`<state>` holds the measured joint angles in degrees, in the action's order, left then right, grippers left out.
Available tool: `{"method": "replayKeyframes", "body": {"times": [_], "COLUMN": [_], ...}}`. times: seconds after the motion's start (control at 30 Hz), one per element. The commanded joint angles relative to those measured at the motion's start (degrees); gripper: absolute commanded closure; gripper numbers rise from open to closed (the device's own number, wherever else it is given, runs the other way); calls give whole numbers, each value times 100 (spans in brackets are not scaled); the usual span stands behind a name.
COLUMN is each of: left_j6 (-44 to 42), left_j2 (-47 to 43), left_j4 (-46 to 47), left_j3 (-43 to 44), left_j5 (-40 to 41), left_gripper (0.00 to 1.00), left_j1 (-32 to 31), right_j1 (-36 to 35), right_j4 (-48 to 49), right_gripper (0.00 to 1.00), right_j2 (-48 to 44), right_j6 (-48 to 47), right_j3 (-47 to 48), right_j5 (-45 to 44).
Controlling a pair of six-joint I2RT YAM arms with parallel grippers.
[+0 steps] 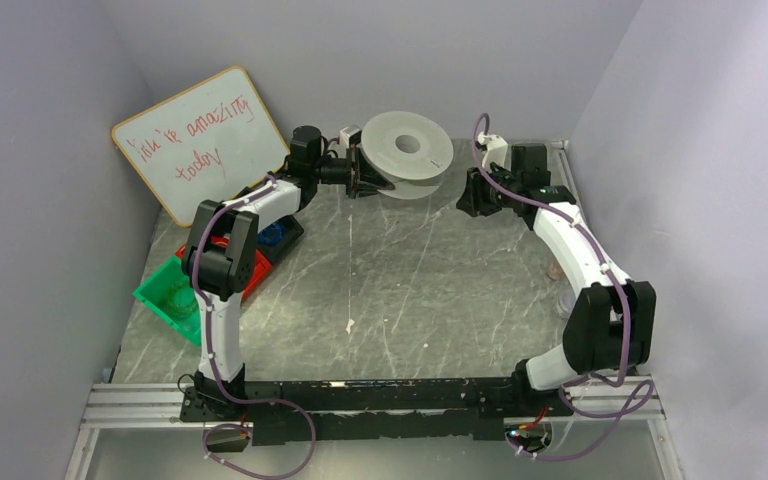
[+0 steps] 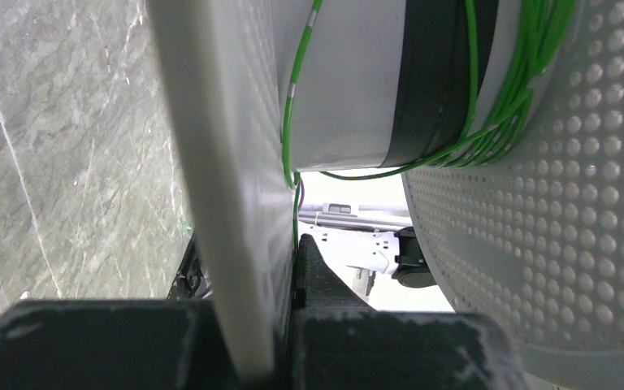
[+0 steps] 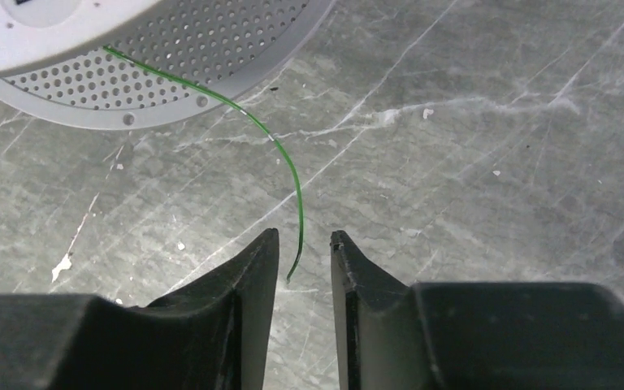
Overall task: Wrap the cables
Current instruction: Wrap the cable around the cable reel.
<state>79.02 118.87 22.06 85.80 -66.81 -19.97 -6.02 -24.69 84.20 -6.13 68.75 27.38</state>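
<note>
A white perforated spool (image 1: 407,150) is held up in the air above the back of the table. My left gripper (image 1: 365,172) is shut on one of its flanges (image 2: 219,162), which fills the space between the jaws (image 2: 248,260). Thin green cable (image 2: 528,89) is wound loosely round the spool's hub, and one strand runs down along the gripped flange. In the right wrist view the cable's free end (image 3: 284,162) curves away from the spool's flange (image 3: 89,81) and hangs between the tips of my right gripper (image 3: 305,236). That gripper is open, its fingers clear of the wire.
A whiteboard (image 1: 200,140) leans against the back left wall. A green bin (image 1: 170,295) and a red tray (image 1: 260,265) sit beside the left arm. A small white scrap (image 1: 350,325) lies mid-table. Walls close in on both sides.
</note>
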Motion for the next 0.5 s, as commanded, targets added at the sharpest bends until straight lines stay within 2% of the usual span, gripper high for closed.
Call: {"method": "replayKeyframes", "body": {"times": [0.0,0.17,0.3,0.47], "left_j6": [16,2,-454,-1843], "left_j2": [-461,-466,-492,-548], "left_j4": [616,603,130,-1459], "left_j3": [50,43,117,396], "left_j5": [-228,-236,-232,-97], "left_gripper": [98,98,98,98], "left_j1": [-32,-34,-47,-130], "right_j1": [31,85,334,584], "right_j4": [210,153,18,-889], "right_gripper": [72,100,100,100], "right_j2": [162,245,416,1050], "right_j6": [-89,-47,364,561], "right_j3": [244,338,660,1957], "right_j5": [193,236,-62,18]}}
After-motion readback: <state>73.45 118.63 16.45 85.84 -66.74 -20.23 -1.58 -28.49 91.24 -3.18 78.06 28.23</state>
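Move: The green cable's loose end hangs between my open right fingertips, about 1 cm ahead of the hand and 1 cm below it. The cable reel, held by its lower flange, has its middle some 11 cm to my right hand's left, 6 cm farther out and about 5 cm higher. From my left hand that cable end lies some 16 cm to the right, 3 cm back and 5 cm lower. I sink my right hand about 1 cm and close its half-open fingers fully, pinching the cable's loose end. Then I carry it forward and to the right, about 4 cm in all, rising some 2 cm and turning slightly clockwise. My left hand keeps its grip on the reel's lower flange, holding still and then easing down about 1 cm. ##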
